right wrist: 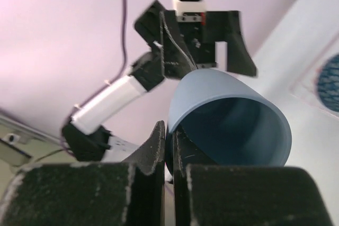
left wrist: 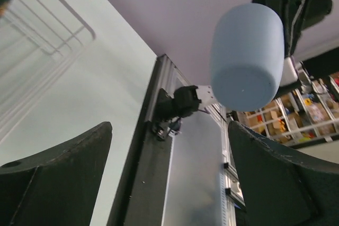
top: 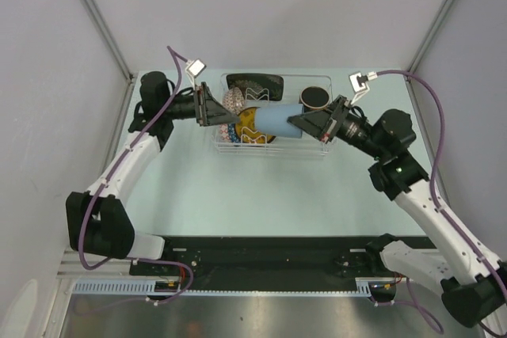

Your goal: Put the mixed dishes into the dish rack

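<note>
The dish rack (top: 273,152) stands at the back middle of the table. In it are the black square floral plate (top: 253,83), the black mug (top: 315,97), the beige patterned bowl (top: 234,100), the yellow saucer (top: 252,124) and the blue mosaic bowl (top: 229,131). My right gripper (top: 297,122) is shut on the rim of the small light-blue cup (top: 276,121) and holds it sideways above the rack. The cup's rim is pinched between the fingers in the right wrist view (right wrist: 228,115). My left gripper (top: 212,106) is open and empty, facing the cup's base (left wrist: 246,56).
The rack's white wires (left wrist: 47,35) show at the left of the left wrist view. The blue mosaic bowl (right wrist: 329,80) shows at the right edge of the right wrist view. Grey walls close the table at left, right and back.
</note>
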Robot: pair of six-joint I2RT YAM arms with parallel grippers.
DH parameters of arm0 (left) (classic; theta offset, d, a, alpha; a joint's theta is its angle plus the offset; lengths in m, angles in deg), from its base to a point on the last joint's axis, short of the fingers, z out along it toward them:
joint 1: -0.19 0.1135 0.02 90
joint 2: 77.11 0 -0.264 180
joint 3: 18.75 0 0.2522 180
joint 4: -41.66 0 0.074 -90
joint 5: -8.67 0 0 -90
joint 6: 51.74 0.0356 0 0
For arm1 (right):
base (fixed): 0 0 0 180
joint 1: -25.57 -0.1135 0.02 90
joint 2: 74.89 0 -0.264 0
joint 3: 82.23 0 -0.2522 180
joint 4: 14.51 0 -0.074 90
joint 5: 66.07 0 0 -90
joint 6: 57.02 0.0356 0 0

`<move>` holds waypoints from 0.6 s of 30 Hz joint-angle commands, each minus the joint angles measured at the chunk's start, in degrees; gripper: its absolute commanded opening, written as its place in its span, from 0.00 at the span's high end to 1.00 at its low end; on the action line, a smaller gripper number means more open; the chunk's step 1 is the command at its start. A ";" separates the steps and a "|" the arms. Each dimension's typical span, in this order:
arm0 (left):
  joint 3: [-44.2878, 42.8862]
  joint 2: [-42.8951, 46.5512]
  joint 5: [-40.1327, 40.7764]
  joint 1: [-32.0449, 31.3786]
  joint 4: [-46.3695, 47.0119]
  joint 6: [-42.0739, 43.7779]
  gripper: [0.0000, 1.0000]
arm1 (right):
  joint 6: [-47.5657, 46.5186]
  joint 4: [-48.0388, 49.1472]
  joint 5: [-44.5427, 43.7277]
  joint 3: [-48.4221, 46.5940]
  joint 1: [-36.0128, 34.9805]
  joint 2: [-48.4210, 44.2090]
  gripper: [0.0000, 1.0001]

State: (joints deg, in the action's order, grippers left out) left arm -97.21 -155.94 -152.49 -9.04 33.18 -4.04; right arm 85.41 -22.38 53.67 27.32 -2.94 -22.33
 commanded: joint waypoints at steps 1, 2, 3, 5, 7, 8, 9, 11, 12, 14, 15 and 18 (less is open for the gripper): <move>-1.03 -0.19 -7.51 -3.33 11.33 -9.37 0.04 | 12.00 19.06 5.95 0.96 0.39 4.83 1.00; -0.95 -0.19 -7.42 -3.94 14.55 -10.85 0.04 | 12.43 20.29 6.03 1.05 0.30 5.45 1.00; -0.86 -0.19 -7.51 -4.73 16.85 -14.52 0.04 | 13.05 20.82 6.04 1.14 0.30 5.80 1.00; -0.16 -0.54 -7.51 -5.27 24.92 -18.93 0.04 | 13.32 21.79 6.21 1.31 0.21 6.68 1.00; 1.07 -1.24 -7.77 -5.53 35.61 -27.28 0.04 | 13.06 21.97 6.04 1.66 0.12 6.95 1.00; 1.51 -1.50 -7.86 -5.71 39.42 -30.26 0.05 | 13.05 22.14 5.86 1.84 0.12 7.03 1.00; 1.95 -1.85 -7.95 -6.14 42.68 -35.17 0.05 | 13.32 22.49 5.69 2.02 0.12 7.12 1.00; 2.74 -2.30 -7.77 -6.93 47.10 -37.67 0.05 | 13.76 23.99 5.77 2.46 -0.05 7.47 1.00; 3.09 -2.30 -7.68 -7.20 47.02 -37.50 0.05 | 14.02 24.43 5.60 2.63 0.03 7.56 1.00; 3.36 -2.38 -7.33 -8.16 46.75 -37.06 0.05 | 14.02 25.31 5.25 2.98 0.04 7.91 1.00; 3.10 -2.47 -7.33 -8.52 46.67 -37.06 0.05 | 14.02 25.57 5.07 3.16 -0.14 8.09 1.00; 2.48 -2.74 -6.81 -9.92 46.58 -37.15 0.05 | 14.11 27.68 4.28 3.77 -0.84 9.57 1.00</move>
State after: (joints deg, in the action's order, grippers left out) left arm -94.29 -158.58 -159.13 -17.13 74.16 -37.96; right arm 98.54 -1.20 58.43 30.36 -2.98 -14.24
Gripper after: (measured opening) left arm 0.949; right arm 0.036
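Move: The blue cup, held by its rim in the right gripper with its closed bottom facing the left hand, has its middle about 12 cm to the left hand's right, 5 cm back and some 8 cm higher. The yellow plate in the rack lies 8 cm ahead of the left hand, 6 cm right and 24 cm below. From the right hand the cup's middle is about 5 cm left and 1 cm ahead, at its height; the dark mug stands 17 cm ahead, 4 cm right and 33 cm down. Back, up and to the right, by roughly 5, 5 and 4 cm, the wide-open left gripper comes in towards the cup's closed bottom, turning some 15 degrees clockwise. The right hand keeps its pinch on the rim and carries the cup about 2 cm left to meet it, a little forward and up, while rolling and turning some 10 degrees. ##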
